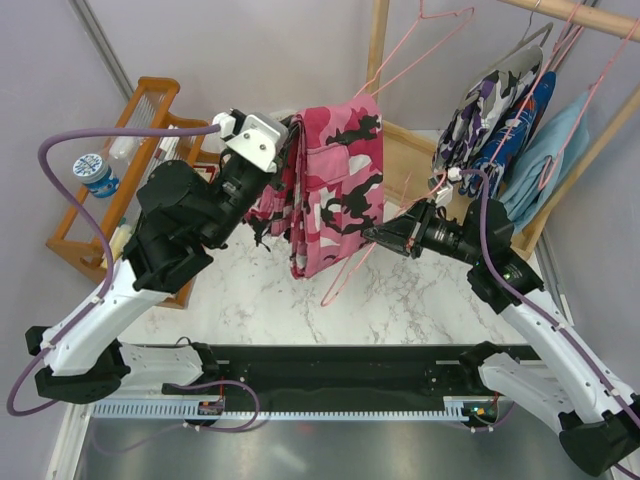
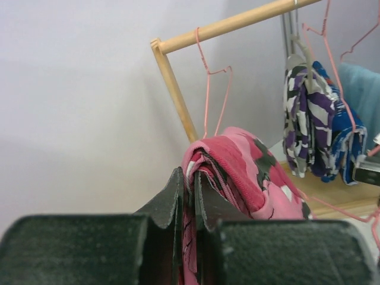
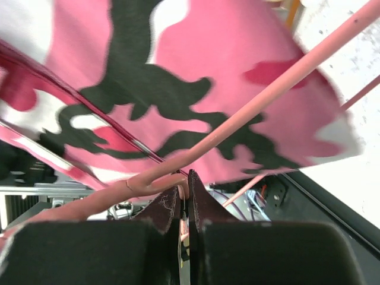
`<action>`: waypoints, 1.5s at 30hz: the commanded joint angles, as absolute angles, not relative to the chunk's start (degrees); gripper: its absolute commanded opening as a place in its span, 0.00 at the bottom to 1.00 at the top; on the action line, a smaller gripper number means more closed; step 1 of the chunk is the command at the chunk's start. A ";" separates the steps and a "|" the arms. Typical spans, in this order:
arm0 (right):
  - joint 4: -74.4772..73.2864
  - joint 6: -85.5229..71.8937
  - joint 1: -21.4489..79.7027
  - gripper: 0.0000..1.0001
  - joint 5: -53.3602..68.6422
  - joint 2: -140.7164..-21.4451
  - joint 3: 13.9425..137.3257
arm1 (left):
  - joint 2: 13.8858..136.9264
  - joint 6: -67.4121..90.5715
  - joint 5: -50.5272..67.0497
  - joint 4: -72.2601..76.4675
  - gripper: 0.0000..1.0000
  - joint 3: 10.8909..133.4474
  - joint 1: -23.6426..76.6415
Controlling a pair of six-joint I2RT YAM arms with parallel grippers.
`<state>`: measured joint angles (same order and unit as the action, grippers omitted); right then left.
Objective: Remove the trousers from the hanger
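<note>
Pink camouflage trousers [image 1: 335,185] with black and white patches hang folded in the air above the table. My left gripper [image 1: 283,165] reaches in from the left and is shut on their top fold; the left wrist view shows the cloth [image 2: 249,172] pinched between the jaws of that gripper [image 2: 191,178]. From the right, my right gripper [image 1: 368,236] is shut on the thin pink wire hanger [image 1: 333,292] at the trousers' lower right edge. In the right wrist view the hanger wire [image 3: 285,83] runs slantwise across the trousers [image 3: 196,59] into the closed right gripper [image 3: 185,184].
A wooden clothes rack [image 1: 377,40] stands behind, with an empty pink hanger [image 1: 420,40], a purple-white camouflage garment [image 1: 480,115] and a light blue garment [image 1: 545,160] on it. A wooden crate [image 1: 150,100] with a bottle [image 1: 95,175] sits at the left. Below is the marble tabletop [image 1: 260,300].
</note>
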<state>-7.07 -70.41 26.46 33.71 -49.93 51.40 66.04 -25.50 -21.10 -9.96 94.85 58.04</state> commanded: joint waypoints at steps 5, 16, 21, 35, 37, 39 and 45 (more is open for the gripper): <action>-10.54 -65.31 26.46 0.00 34.19 -47.73 48.43 | 69.26 -31.48 -24.35 4.83 0.02 102.47 54.41; -17.22 -58.54 26.54 0.00 34.98 -47.55 51.41 | 71.63 -31.81 -23.29 7.37 0.02 101.87 43.08; -18.98 -57.04 26.54 0.00 35.33 -45.79 52.12 | 76.80 -30.59 -22.33 7.91 0.02 101.16 32.98; -18.63 -57.22 26.63 0.00 38.23 -46.41 51.68 | 99.64 -45.26 -23.73 15.63 0.02 105.21 25.93; -18.46 -57.30 26.54 0.00 38.67 -46.67 52.29 | 102.38 -45.96 -23.29 15.91 0.02 105.64 26.28; -18.46 -57.22 26.54 0.00 39.11 -46.93 52.56 | 105.89 -47.10 -23.73 16.08 0.02 106.17 27.77; -17.84 -57.04 26.54 0.00 39.29 -47.37 52.82 | 115.29 -45.45 -26.27 19.06 0.02 106.96 29.88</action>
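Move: The left hand holds the pink camouflage trousers high up; the white basket they go to is about 28 cm ahead of this hand, 2 cm to its left and 52 cm below. The yellow trousers lie in it, about 29 cm ahead, 2 cm left and 50 cm down. The empty hanger on the rack is some 28 cm ahead, 19 cm right and slightly higher. From the right hand, keeping its hanger, the basket is about 33 cm ahead, 18 cm left and 31 cm below. Forward some 30 cm goes the left hand, swinging out to its left and rising slightly at first, then sinking steeply to about 20 cm lower and easing back right over the basket. It turns counter-clockwise about 35 degrees, rolls left side up, and keeps its pinch on the trousers, drawing them clear of the hanger. The right hand keeps hold of that hanger, dipping about 5 cm and easing slightly back. ##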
